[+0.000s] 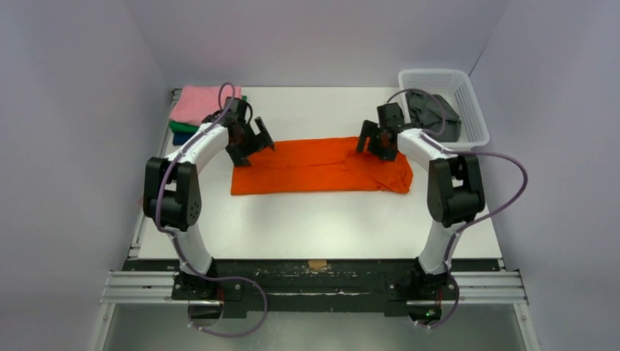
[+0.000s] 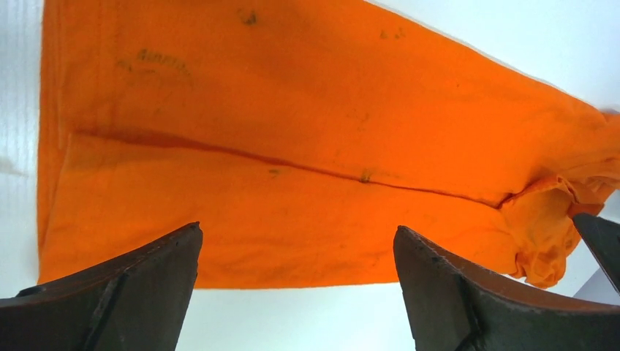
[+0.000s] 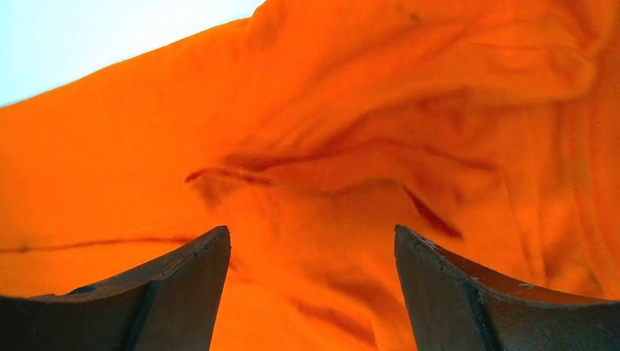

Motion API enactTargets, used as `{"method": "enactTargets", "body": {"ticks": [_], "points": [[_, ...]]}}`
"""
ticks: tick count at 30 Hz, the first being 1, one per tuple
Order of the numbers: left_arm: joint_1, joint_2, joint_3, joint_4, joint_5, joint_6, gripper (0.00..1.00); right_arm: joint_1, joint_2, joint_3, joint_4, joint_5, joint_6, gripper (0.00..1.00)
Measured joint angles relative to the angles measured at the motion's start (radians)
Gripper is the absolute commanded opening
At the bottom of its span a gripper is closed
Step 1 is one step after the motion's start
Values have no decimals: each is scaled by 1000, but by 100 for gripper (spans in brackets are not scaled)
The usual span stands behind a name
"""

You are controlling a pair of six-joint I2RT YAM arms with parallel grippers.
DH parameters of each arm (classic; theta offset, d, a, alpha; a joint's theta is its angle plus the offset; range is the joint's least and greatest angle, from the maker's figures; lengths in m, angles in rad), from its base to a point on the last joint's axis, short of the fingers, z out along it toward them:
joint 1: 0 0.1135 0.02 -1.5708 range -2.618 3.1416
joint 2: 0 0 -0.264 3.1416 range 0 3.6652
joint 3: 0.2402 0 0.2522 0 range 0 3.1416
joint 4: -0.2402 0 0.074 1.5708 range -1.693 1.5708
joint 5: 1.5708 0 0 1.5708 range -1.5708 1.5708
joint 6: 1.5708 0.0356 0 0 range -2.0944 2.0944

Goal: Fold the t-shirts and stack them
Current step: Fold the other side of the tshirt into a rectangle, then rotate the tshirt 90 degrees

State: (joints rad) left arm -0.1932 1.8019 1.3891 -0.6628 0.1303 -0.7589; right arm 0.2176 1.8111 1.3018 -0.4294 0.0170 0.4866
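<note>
The orange t-shirt (image 1: 322, 167) lies folded into a long strip across the middle of the table. It fills the left wrist view (image 2: 292, 146) and the right wrist view (image 3: 351, 146), with a fold seam and small dark specks. My left gripper (image 1: 252, 148) is open and empty above the strip's left end. My right gripper (image 1: 374, 144) is open and empty above the strip's right end, where the cloth is wrinkled. A stack of folded shirts, pink (image 1: 199, 102) on green (image 1: 183, 126), with a blue edge below, sits at the back left. A dark grey shirt (image 1: 433, 117) lies in the basket.
The white lattice basket (image 1: 471, 102) stands at the back right corner. The white table (image 1: 314, 219) ends at a black rail in front of the arm bases. Grey walls close in the sides and the back.
</note>
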Motion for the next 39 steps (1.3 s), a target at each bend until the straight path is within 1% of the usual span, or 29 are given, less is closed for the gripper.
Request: {"method": "enactTargets", "body": {"ticks": [4,7,9,12,15,18,21,23,27,32,35,39], "points": [[1,77,52,-5,9,21,100,0,153,87,29,-17,19,80],[1,138,121,-26,9,31,100,0,246,194,26,-13,31,79],[1,179,166,-35,9,38,100,0,285,264,35,-8,34,78],[1,207,177,-40,13,38,100,0,318,333,45,-1,36,77],[1,221,178,-50,12,38,100,0,299,310,54,18,35,77],[1,240,193,-65,13,37,100,0,238,207,60,27,38,78],[-2,252,196,-64,21,37,100,2,162,68,79,26,52,77],[-6,253,188,-59,22,37,100,4,143,24,87,25,56,77],[-32,251,131,-45,21,35,100,5,172,60,95,16,64,76],[-88,150,-16,5,-3,15,100,4,278,202,115,-8,53,75],[-158,53,-153,41,-15,-12,100,4,346,294,133,-40,28,75],[-272,-56,-303,116,13,-81,100,4,468,471,138,-105,-5,73]]}}
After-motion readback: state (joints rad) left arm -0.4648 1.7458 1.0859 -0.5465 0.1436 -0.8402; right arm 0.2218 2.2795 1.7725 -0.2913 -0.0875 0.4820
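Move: The left hand hangs about 7 cm over the left part of the orange t-shirt, whose middle is roughly 18 cm to its right and 1 cm farther out; the folded stack lies some 20 cm ahead of this hand and 16 cm to its left. From the right hand, the orange t-shirt's middle is about 15 cm to the left, 1 cm back and 4 cm below; the white basket is some 19 cm ahead and 21 cm to the right. Both open hands come down flat onto the orange t-shirt and turn it on the table: the left sinks about 6 cm while edging forward, then sweeps back and to the right with its fingertips on the cloth, dragging the left end towards the robot. The right drops some 4 cm, runs forward, draws back, then pushes forward again and slightly left to end about 13 cm farther out, carrying the right end away with it, grippers staying open throughout. ##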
